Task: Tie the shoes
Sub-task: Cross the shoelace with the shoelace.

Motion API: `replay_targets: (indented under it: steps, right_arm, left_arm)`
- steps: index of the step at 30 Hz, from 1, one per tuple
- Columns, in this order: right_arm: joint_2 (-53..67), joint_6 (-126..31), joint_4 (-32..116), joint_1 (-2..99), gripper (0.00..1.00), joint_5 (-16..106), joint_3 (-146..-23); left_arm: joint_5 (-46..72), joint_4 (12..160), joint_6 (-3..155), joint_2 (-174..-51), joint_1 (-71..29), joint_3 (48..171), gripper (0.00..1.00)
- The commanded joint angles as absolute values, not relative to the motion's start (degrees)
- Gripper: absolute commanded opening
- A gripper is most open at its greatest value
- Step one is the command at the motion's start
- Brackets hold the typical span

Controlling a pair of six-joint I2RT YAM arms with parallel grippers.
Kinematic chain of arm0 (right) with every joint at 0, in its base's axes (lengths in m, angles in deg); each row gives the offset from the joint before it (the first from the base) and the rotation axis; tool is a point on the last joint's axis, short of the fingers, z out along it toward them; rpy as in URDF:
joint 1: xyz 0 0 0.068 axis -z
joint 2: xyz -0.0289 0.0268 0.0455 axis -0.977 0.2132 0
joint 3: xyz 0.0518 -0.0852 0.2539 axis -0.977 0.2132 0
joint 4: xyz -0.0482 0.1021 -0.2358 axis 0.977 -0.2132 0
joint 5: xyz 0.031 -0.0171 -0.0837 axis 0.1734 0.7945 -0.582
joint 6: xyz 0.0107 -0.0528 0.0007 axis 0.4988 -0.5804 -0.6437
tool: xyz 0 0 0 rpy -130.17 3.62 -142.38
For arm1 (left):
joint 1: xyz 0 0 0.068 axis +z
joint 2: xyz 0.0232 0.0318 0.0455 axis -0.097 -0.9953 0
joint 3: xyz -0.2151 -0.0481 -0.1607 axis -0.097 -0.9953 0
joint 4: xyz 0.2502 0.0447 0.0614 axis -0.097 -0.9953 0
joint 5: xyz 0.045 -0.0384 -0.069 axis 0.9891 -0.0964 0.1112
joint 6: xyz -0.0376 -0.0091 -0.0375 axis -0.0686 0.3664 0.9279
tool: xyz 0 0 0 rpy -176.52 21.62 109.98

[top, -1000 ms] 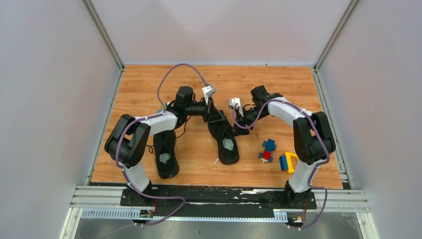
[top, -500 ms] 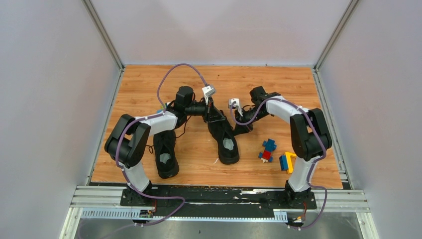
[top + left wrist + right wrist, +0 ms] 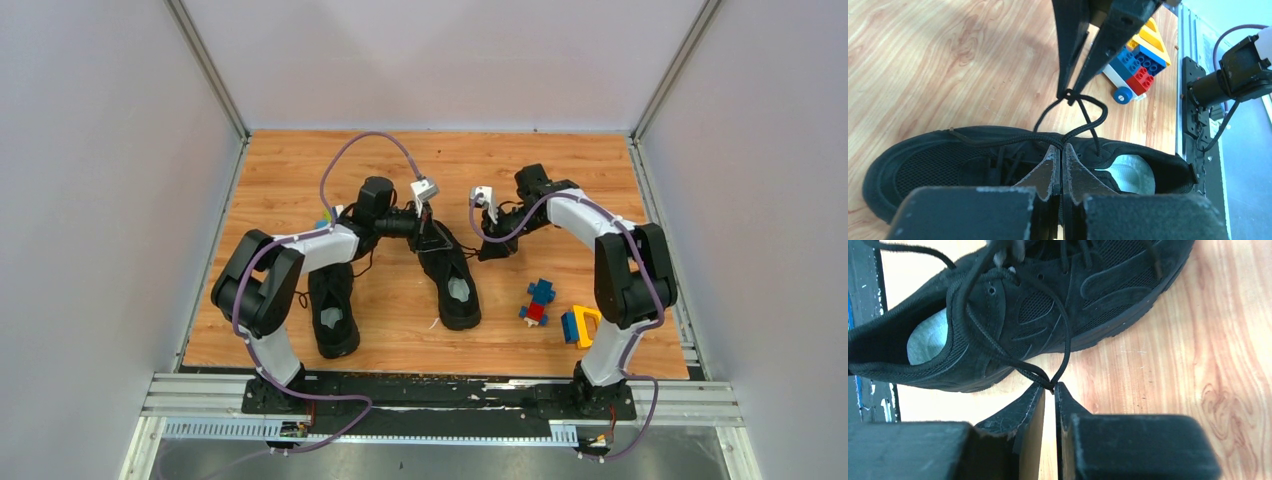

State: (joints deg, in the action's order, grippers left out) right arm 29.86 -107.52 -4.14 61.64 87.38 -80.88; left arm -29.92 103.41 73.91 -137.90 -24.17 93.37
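Note:
Two black shoes lie on the wooden table, one by the left arm and one in the middle. Over the middle shoe, my left gripper is shut on a thin black lace drawn across the tongue. My right gripper is shut on a loop of lace pulled off the same shoe to its right side. From the left wrist its fingers show pinching the lace above the shoe. In the top view the left gripper and right gripper sit either side of the shoe's lacing.
Blue, red and yellow toy blocks lie on the table right of the middle shoe, near the right arm's base; they also show in the left wrist view. Grey walls enclose the table on three sides.
The right gripper has closed on the lace and drawn back and to the right, away from the shoe. The left gripper shifted slightly right, still shut.

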Motion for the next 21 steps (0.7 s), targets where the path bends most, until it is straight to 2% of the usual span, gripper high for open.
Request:
replay_targets:
  steps: [1, 3, 6, 11, 21]
  right_arm:
    - [27.22, -104.23, -1.64, 61.68, 0.14, 89.06, -84.19]
    - [26.97, -103.66, -1.67, 61.66, 0.15, 88.43, -84.18]
    - [25.57, -104.20, -1.53, 61.64, 0.25, 87.15, -82.51]
    - [23.44, -101.80, 0.63, 61.72, 0.36, 86.09, -79.88]
    - [22.43, -98.08, 2.17, 62.86, 0.43, 81.40, -75.08]
  left_arm:
    - [-30.23, 101.98, 71.10, -138.24, -26.24, 94.55, 0.00]
    - [-30.38, 101.69, 70.90, -138.43, -26.80, 94.71, 0.00]
    - [-30.35, 101.30, 70.73, -138.29, -27.12, 94.73, 0.00]
    - [-29.78, 99.31, 69.38, -138.43, -27.19, 94.81, 0.00]
    - [-25.67, 95.39, 72.62, -139.62, -27.21, 97.29, 0.00]
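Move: The bent shoelace end lies right between the right fingertips, beside the shoe; the left gripper's pinch on the shoelace is about 7 cm to the left of them, 2 cm farther out and 4 cm higher. From the left gripper the shoe's middle is some 5 cm back and 8 cm below, straight under sideways. From the right gripper the toy train sits about 10 cm back, 11 cm to the right and 5 cm down. Open the right fingers from their near-shut pinch to not quite half wide and let go of the shoelace end: rise about 2 cm, easing a little forward, then sink 1 cm and draw off to the right. Keep the left gripper shut on its shoelace and bring it some 2 cm back, with a little right and down, over the shoe. ##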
